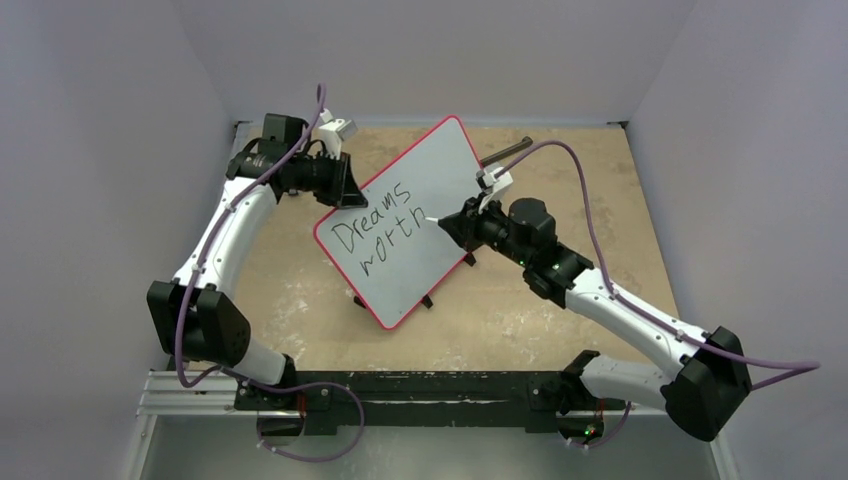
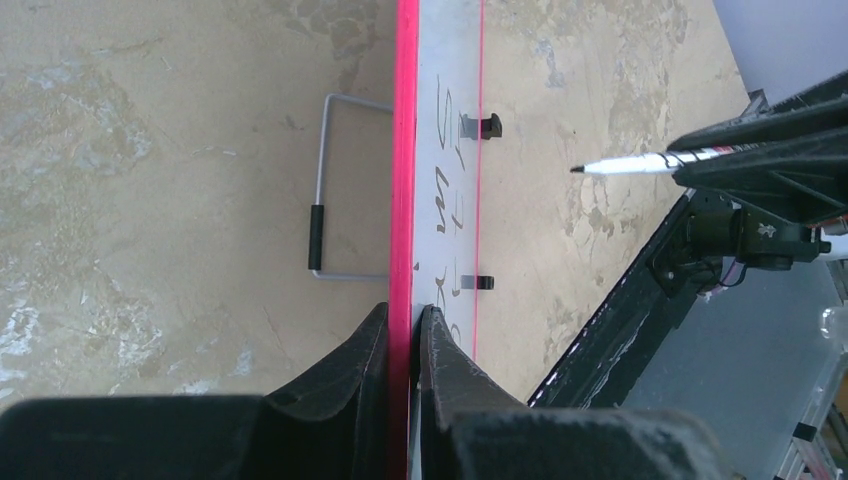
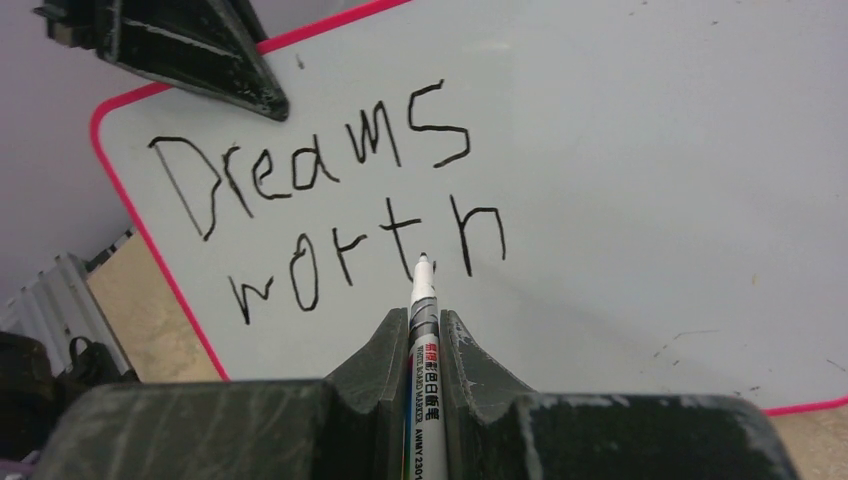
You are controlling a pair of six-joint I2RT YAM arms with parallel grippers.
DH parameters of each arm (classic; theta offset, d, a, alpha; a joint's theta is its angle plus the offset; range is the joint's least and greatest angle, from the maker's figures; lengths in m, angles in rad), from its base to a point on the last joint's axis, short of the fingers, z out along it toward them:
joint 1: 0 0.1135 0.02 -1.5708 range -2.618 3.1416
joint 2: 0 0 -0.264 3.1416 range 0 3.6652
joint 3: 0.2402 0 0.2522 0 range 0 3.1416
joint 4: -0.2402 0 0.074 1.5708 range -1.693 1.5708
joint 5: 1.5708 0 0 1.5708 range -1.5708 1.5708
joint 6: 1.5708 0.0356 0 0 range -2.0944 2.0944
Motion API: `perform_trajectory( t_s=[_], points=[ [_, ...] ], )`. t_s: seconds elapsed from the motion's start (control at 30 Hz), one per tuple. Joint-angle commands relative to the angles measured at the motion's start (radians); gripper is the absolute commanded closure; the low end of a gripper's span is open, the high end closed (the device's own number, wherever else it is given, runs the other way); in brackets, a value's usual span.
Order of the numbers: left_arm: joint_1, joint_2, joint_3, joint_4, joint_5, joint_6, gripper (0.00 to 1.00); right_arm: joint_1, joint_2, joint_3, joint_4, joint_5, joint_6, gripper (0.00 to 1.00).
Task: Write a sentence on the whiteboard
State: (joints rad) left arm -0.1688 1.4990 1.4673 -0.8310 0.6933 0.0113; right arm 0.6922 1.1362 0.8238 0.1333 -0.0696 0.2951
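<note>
The whiteboard (image 1: 440, 170), white with a thin red rim, stands tilted over the tan table. My left gripper (image 1: 345, 185) is shut on its upper left edge; in the left wrist view the fingers (image 2: 405, 310) pinch the red rim (image 2: 404, 150). The sentence (image 1: 380, 230) reads "Dreams worth" in two black lines (image 3: 330, 200). My right gripper (image 1: 450, 222) is shut on a white marker (image 3: 424, 300), with the jaws (image 3: 424, 315) tight around its barrel. The marker tip (image 2: 578, 169) hovers a short way off the board, near the "t" and "h" of "worth".
Behind the board a wire stand with a black grip (image 2: 317, 235) rests on the table. Small black clips (image 2: 488, 126) sit on the board's lower edge. A dark rod (image 1: 505, 152) lies at the back. A black rail (image 1: 420, 385) runs along the near edge.
</note>
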Motion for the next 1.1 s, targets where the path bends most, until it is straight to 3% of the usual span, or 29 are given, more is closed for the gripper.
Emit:
perform_trajectory(
  t_s=[0.0,0.43,0.7,1.07],
  points=[
    [0.029,0.017,0.011,0.048,-0.052,0.039,1.00,-0.004,-0.042,-0.039,0.073,-0.139,-0.018,1.00],
    [0.088,0.062,0.009,0.062,-0.036,0.026,1.00,0.042,-0.015,-0.098,0.114,-0.283,0.003,1.00],
    [0.100,0.068,0.003,0.069,-0.038,0.020,1.00,0.181,-0.031,-0.119,0.099,-0.243,-0.057,1.00],
    [0.106,0.080,0.001,0.069,-0.063,0.010,1.00,0.251,0.050,-0.123,0.156,-0.239,-0.090,1.00]
  ],
)
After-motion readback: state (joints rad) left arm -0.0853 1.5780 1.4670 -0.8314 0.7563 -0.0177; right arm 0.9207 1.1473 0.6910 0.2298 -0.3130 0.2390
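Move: The pen in the right gripper is headed for the blank start of a third line, low on the whiteboard under the "w" of "worth": about 9 cm back, 11 cm left and 8 cm below the right hand. The word "worth" is centred some 11 cm left and 2 cm back of that hand, "Dreams" about 15 cm left and 2 cm ahead. From the left hand, the blank spot lies roughly 13 cm back, 8 cm right and 10 cm lower. Carry the pen in the right gripper, already clear of the board, back about 11 cm and left about 7 cm while sinking some 4 cm, from beside the "h" towards the blank place under the "w". Swing the hand some 25 degrees counter-clockwise, fingers kept shut on the pen. Keep the left gripper pinched on the board's upper edge, easing it forward, left and down. ##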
